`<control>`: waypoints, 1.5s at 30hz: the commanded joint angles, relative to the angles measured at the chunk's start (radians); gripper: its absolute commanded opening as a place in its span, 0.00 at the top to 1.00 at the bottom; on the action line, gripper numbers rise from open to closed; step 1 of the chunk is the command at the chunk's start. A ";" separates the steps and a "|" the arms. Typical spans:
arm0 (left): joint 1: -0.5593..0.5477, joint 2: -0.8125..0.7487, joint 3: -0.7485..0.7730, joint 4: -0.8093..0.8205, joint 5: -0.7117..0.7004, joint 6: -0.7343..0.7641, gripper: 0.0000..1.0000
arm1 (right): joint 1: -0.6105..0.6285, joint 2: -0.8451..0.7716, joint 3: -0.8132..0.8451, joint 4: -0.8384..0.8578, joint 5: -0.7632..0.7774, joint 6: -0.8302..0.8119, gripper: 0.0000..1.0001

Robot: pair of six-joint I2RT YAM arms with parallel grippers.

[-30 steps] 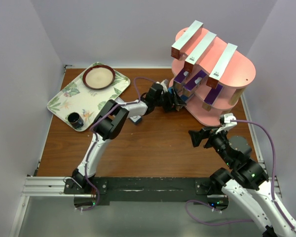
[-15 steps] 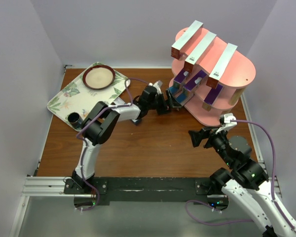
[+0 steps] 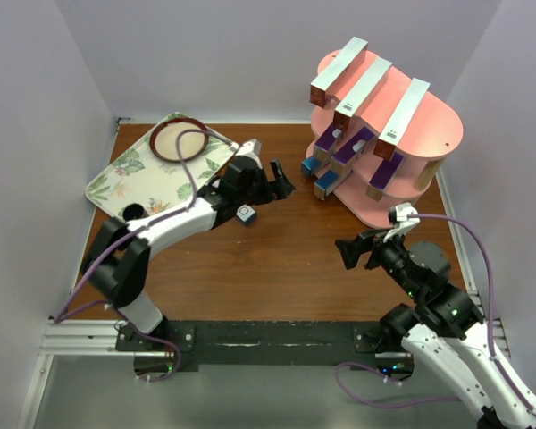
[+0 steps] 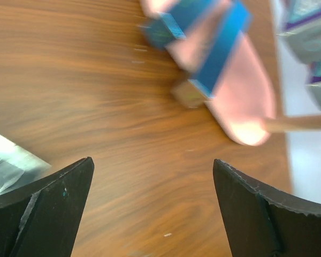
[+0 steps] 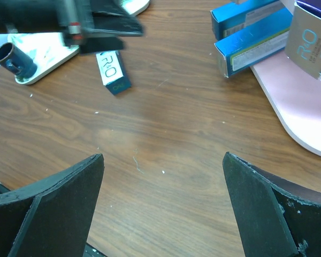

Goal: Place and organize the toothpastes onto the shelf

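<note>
The pink shelf [image 3: 420,125] stands at the back right. Three silver-white and red toothpastes [image 3: 362,85] lie across its top board, and purple ones [image 3: 350,147] sit on the middle tier. Two blue toothpastes [image 3: 320,174] lie on the bottom board [image 4: 241,101], their ends sticking out over the table. One loose toothpaste [image 5: 111,69], printed "R.O", lies on the table. My left gripper [image 3: 280,181] is open and empty, just left of the blue boxes [image 4: 222,48]. Further forward, my right gripper [image 5: 163,156] hangs open and empty over bare wood.
A leaf-patterned tray [image 3: 129,170] at the back left carries a brown-rimmed bowl [image 3: 179,140] and a dark blue cup [image 5: 10,59]. White walls enclose the table on three sides. The left arm stretches across the table's middle left.
My left gripper has opened wide and drawn back leftward from the shelf's bottom tier, leaving the blue box there. The right gripper has shifted slightly left.
</note>
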 commanded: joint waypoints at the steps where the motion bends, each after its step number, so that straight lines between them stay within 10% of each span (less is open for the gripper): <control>1: 0.001 -0.152 -0.101 -0.185 -0.329 0.045 0.01 | -0.002 0.011 0.012 0.045 -0.036 -0.020 0.03; 29: 0.159 0.260 0.243 -0.553 -0.533 -0.217 0.04 | -0.001 -0.009 -0.017 0.064 -0.059 -0.015 0.03; 45: 0.157 0.366 0.289 -0.571 -0.518 -0.219 0.29 | -0.004 -0.001 -0.015 0.065 -0.066 -0.018 0.03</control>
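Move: The last toothpaste on the table lies some 15 cm to the left hand's left, about 5 cm ahead and 15 cm below. Beyond it the tray's middle is roughly 31 cm left and 12 cm ahead of the hand, with the brown-rimmed plate about 27 cm left and 21 cm ahead. The dark mug is around 38 cm left and 2 cm ahead. From the right hand that toothpaste is some 22 cm ahead, 27 cm left and 22 cm below. Leftward first, quickly, the left hand swings away from the shelf by about 16 cm, already dropping, then sinks onto the toothpaste for some 13 cm of descent in all, easing forward about 5 cm. On the way it turns counter-clockwise and tips its fingers down to line up with the box; late on, the wide-open fingers begin to close astride it, without yet shutting. ##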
